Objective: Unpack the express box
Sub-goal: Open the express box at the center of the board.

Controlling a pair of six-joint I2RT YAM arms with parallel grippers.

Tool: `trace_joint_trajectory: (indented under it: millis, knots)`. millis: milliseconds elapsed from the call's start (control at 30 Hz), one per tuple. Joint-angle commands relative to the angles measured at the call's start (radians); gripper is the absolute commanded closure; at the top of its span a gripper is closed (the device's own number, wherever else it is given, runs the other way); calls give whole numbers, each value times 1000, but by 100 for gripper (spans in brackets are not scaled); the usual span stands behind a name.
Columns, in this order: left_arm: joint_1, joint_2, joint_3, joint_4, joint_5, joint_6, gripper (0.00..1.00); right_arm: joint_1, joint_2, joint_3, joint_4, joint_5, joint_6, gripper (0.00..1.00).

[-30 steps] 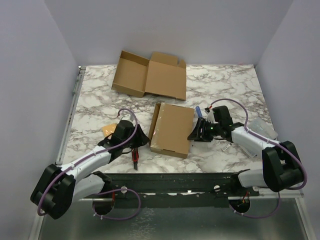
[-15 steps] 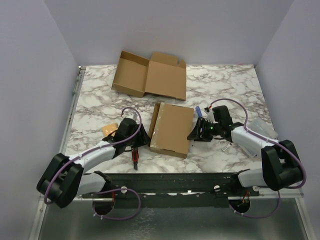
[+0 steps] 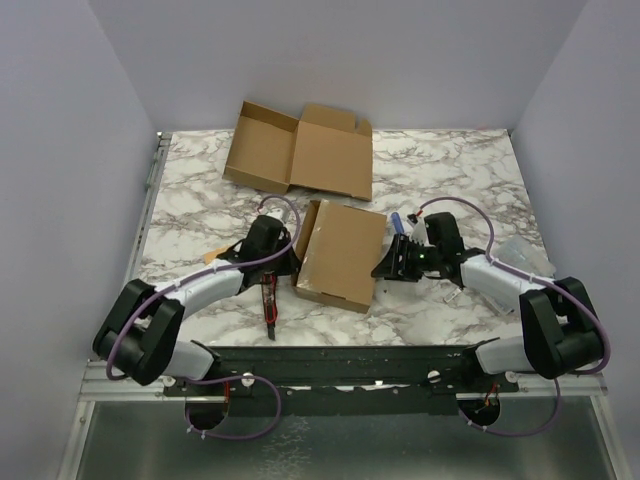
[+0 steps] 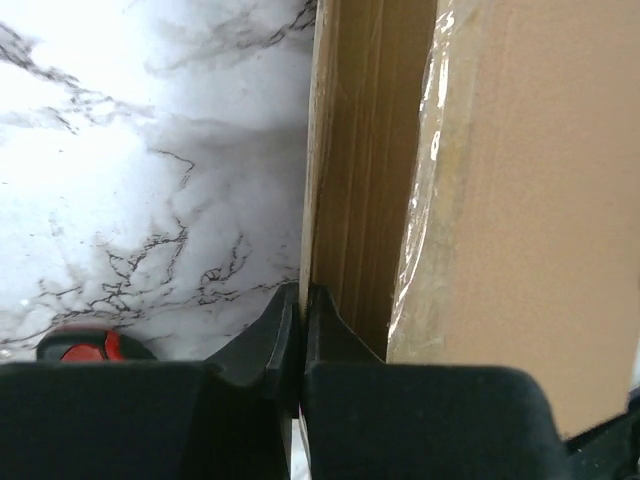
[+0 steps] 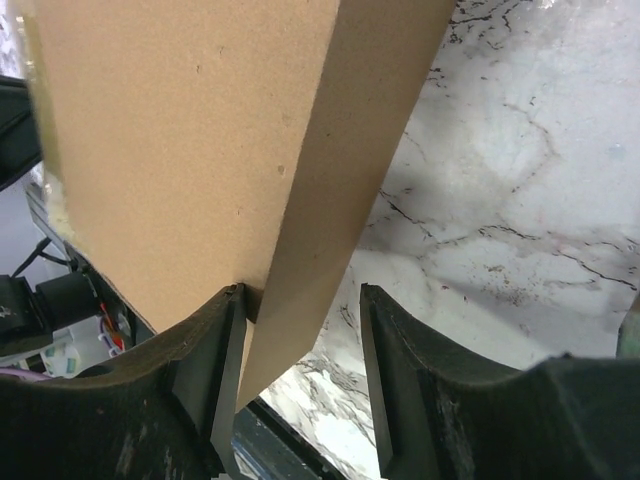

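Note:
The closed brown express box (image 3: 342, 255) lies in the middle of the marble table, with clear tape along its left edge (image 4: 420, 200). My left gripper (image 3: 287, 268) is at the box's left side. Its jaws are shut on the thin edge of the cardboard side flap (image 4: 305, 200), seen close up at the left gripper (image 4: 303, 305). My right gripper (image 3: 385, 268) is at the box's right side and stands open. The box's side wall (image 5: 330, 190) lies between the right gripper's (image 5: 300, 330) fingers, against the left finger (image 5: 215, 350).
An open, empty cardboard box (image 3: 300, 150) lies at the back of the table. A red-handled cutter (image 3: 269, 303) lies by the left arm, and an orange scrap (image 3: 213, 258) is left of it. A blue item (image 3: 398, 222) and a clear plastic bag (image 3: 525, 255) are near the right arm.
My left arm has swung right to the box's left side and its jaws have closed on the flap edge. The right gripper has stayed open at the box's right side.

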Motion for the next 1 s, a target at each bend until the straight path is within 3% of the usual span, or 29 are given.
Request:
trace_joint_trajectory:
  millis: [0, 167, 367, 533, 600, 800, 967]
  knots:
    - [20, -153, 107, -193, -68, 157, 100, 3, 25, -63, -51, 112, -19, 48]
    - [19, -270, 257, -357, 16, 224, 100, 3, 42, -70, -9, 76, 0, 48]
    - [17, -272, 420, -430, 135, 181, 100, 3, 82, -21, -9, 66, 4, 48]
    - [7, -259, 538, -530, 98, 214, 100, 3, -44, 84, -204, 249, -45, 47]
    - [7, -260, 562, -547, 100, 223, 100, 5, -134, 127, -252, 261, -66, 38]
    - [-1, -230, 634, -617, 100, 246, 100, 45, -185, 283, -181, -37, -22, 15]
    - [-15, -221, 665, -678, 69, 265, 100, 203, -65, 487, -216, 116, 67, 10]
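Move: Near the left hand, which already pinches the raised left wall of the express box, the box's middle lies about 10 cm to the right, 3 cm ahead and 3 cm lower. The red cutter is roughly 6 cm left and 8 cm back, the opened carton some 28 cm straight ahead. From the right hand, beside the near right edge, the box's middle is about 10 cm left and 4 cm ahead; the blue handle stands some 11 cm ahead and 2 cm right. Lifting almost straight up by about 22 cm, quick at first and then easing off, the left hand keeps its pinch on the box's left wall while its fingers tip up and it turns a little clockwise. The right hand, half open at the right edge, first dips slightly, then rises to some 16 cm above its start, drifting left and forward beside the box as its fingers spread almost fully. ##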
